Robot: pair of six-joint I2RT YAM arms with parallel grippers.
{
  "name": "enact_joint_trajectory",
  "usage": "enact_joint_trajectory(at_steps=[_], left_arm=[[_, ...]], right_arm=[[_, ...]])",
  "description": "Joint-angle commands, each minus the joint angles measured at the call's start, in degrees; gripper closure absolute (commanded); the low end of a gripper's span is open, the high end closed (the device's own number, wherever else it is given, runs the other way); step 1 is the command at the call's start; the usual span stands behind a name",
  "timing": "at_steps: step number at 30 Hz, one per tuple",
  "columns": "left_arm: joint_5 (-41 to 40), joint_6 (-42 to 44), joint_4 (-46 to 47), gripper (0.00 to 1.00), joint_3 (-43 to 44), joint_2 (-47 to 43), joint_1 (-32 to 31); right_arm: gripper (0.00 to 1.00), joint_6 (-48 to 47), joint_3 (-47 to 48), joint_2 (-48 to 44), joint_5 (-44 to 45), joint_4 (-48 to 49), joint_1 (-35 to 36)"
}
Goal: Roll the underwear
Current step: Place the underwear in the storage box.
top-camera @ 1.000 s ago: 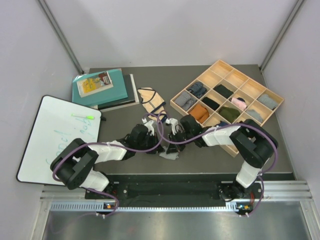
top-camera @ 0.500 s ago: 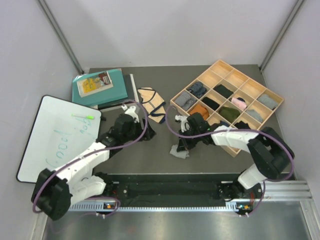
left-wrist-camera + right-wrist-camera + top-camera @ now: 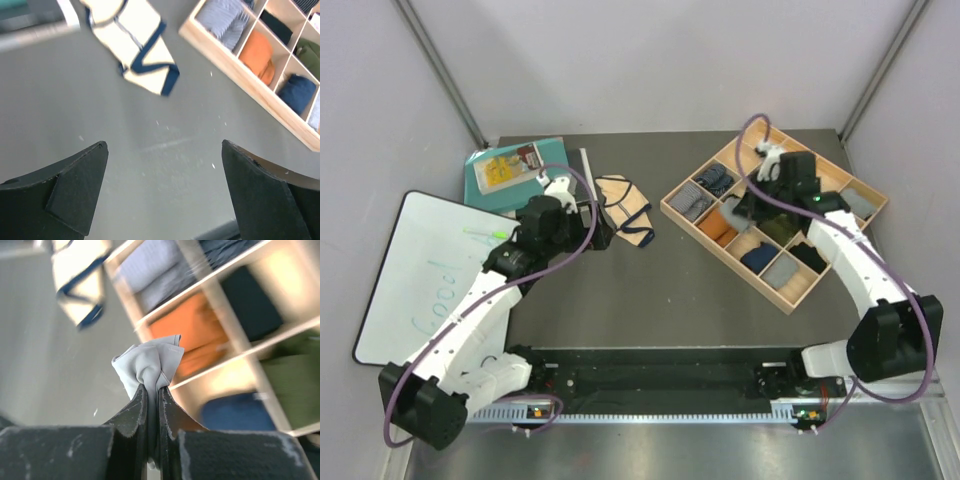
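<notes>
My right gripper (image 3: 748, 203) is shut on the bunched light-grey underwear (image 3: 150, 362) and holds it in the air above the near-left part of the wooden tray (image 3: 790, 306). In the right wrist view the jaws (image 3: 152, 387) pinch the cloth, with an orange roll (image 3: 185, 335) below. The beige underwear with navy edging (image 3: 625, 205) lies flat on the table left of the tray. My left gripper (image 3: 592, 226) is open and empty just left of it. In the left wrist view the beige pair (image 3: 137, 47) lies ahead of the open gripper (image 3: 164, 145).
The tray's compartments hold rolled cloths: grey, orange (image 3: 718, 225), navy, green, black, pink. A stack of books (image 3: 520, 175) sits at the back left. A whiteboard (image 3: 430, 270) with a green marker (image 3: 490, 233) lies at the left. Grey walls close in on both sides.
My right gripper lifted the grey underwear from the table's middle and carried it back-right over the tray. My left arm swung back-left toward the beige pair.
</notes>
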Motion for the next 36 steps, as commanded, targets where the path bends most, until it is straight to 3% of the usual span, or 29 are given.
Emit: enact_joint_trajectory(at_steps=[1, 12, 22, 32, 36], left_arm=[[-1.6, 9.7, -1.5, 0.01, 5.0, 2.2, 2.1], [1.5, 12.6, 1.8, 0.01, 3.1, 8.8, 12.8], [2.6, 13.1, 2.5, 0.01, 1.4, 9.2, 14.6], [2.6, 13.1, 2.4, 0.01, 1.2, 10.4, 15.3], [2.6, 13.1, 2.4, 0.01, 1.2, 10.7, 15.4]], right_arm=[[1.0, -0.8, 10.4, 6.7, 1.0, -2.4, -9.9], [1.0, 3.4, 29.5, 27.6, 8.4, 2.2, -22.7], [1.0, 2.5, 35.0, 38.7, 10.0, 7.6, -28.1], [1.0, 1.4, 44.6, 48.2, 12.0, 5.6, -30.2], [1.0, 1.1, 44.2, 49.5, 11.3, 6.6, -30.7]])
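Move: The right hand already holds the rolled grey underwear. The empty compartment in the box's far right part lies about 27 cm ahead, 31 cm right and 16 cm below. The striped grey clothing is about 8 cm back and 8 cm right of that compartment; from the right hand, the olive clothing lies 10 cm ahead and 15 cm right, the black folded piece 19 cm ahead and 5 cm right. For the empty left hand the compartment is some 33 cm ahead, 70 cm right. Still pinching the underwear between shut fingers, the right hand sweeps right and forward across the box towards the empty compartment, some 35 cm in all, first rising slightly, then sinking to end about 8 cm lower, slowing as it turns nearly 40 degrees clockwise. The left hand, open and empty, withdraws left, with some forward and downward travel, over bare table, then all but stops. ##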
